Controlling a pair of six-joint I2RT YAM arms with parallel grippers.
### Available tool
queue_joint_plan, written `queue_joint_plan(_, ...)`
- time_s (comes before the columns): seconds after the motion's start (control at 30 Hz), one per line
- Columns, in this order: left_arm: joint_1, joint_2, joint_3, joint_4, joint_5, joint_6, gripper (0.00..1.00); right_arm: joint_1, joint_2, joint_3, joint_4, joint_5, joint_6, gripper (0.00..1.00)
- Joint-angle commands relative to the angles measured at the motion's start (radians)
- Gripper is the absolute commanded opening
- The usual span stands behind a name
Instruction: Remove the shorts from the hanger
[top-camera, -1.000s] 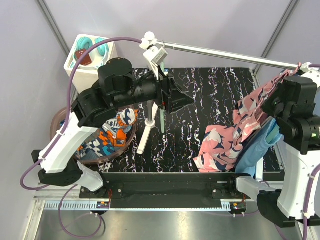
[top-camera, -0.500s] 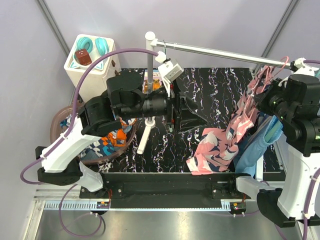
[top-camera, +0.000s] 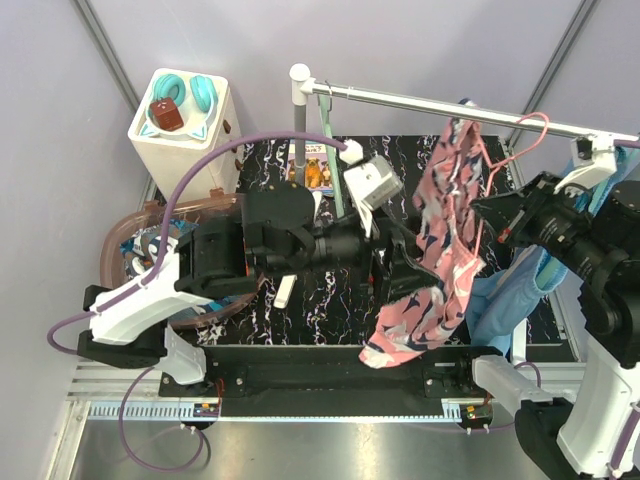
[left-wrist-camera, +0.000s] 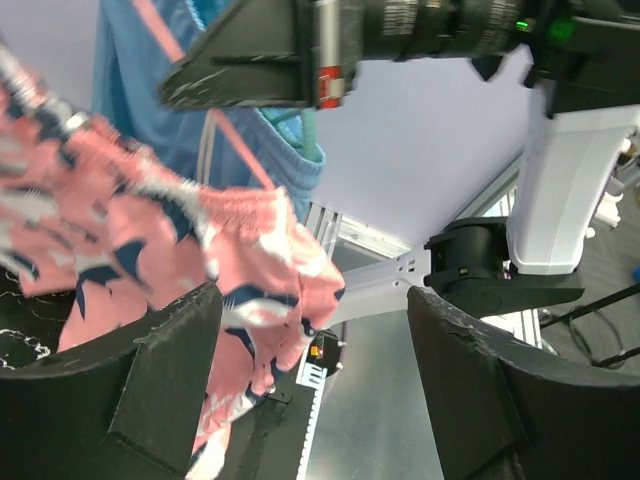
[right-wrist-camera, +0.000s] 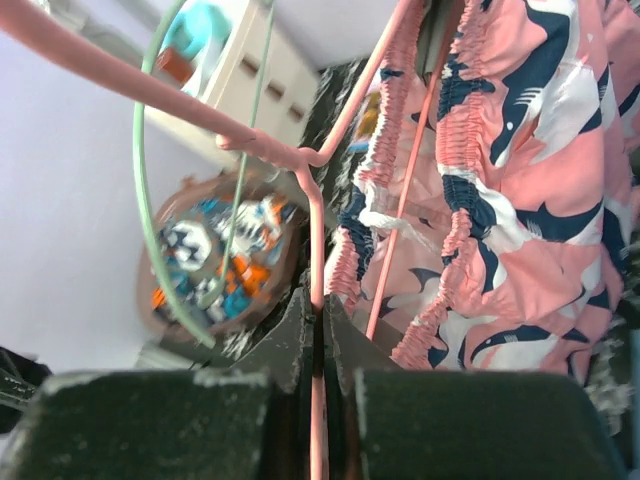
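Note:
The pink shorts (top-camera: 440, 250) with navy-and-white prints hang from a pink hanger (top-camera: 520, 135) held up in the air over the black table. My right gripper (right-wrist-camera: 318, 305) is shut on the hanger's wire (right-wrist-camera: 316, 240), with the shorts' waistband (right-wrist-camera: 470, 190) just beyond it. My left gripper (left-wrist-camera: 312, 330) is open beside the shorts (left-wrist-camera: 150, 230), whose lower edge droops by its left finger (left-wrist-camera: 170, 370). Light blue shorts (top-camera: 500, 300) hang at the right. Orange, blue and white patterned shorts (right-wrist-camera: 215, 255) lie in a brown basket (top-camera: 125, 230).
A metal rail (top-camera: 430, 103) on a white stand (top-camera: 298, 110) crosses the back, with a green hanger (top-camera: 330, 150) on it. A white box (top-camera: 180, 115) with teal items stands at the back left. The left arm (top-camera: 250, 260) stretches across the table's middle.
The right gripper has carried the hanger and pink shorts up and to the left. The left arm has moved a little rightward and to the front until its gripper is beside the shorts.

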Motion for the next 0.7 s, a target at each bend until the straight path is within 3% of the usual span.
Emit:
queue_joint_plan(0.0, -0.053, 0.003, -0.008, 0.058, -0.13, 0.051, 0.79, 0.003, -0.077, -0.119, 0.133, -0.199, 0.085, 0.0)
queue_joint_plan(0.27, -0.135, 0.009, -0.045, 0.053, -0.215, 0.048, 0.79, 0.003, -0.155, -0.278, 0.096, -0.102, 0.15, 0.0)
queue_joint_plan(0.67, -0.165, 0.076, -0.051, -0.101, -0.269, 0.048, 0.83, 0.001, -0.115, -0.394, 0.072, 0.076, 0.533, 0.0)
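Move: Some 6 cm ahead of the open left hand, 3 cm to its right and about 8 cm lower hangs the middle of the pink shorts. The right hand still grips the pink hanger; from it the shorts' middle is about 5 cm back, 5 cm left and 6 cm below, the rail roughly 14 cm straight ahead at its height, and the blue garment 10 cm back, 12 cm right and 20 cm down. The green hanger is about 19 cm ahead and 14 cm left of the left hand, 5 cm lower. Lowering the pink hanger with the shorts on it, the right hand keeps its fingers shut and sinks about 9 cm, first easing back and slightly left, then coming forward again, while its fingertips tip down and its left side rises. The left hand follows the shorts down some 6 cm, drifting back and to the right, fingertips dipping about 10 degrees, its fingers staying wide open around the near edge of the cloth. ##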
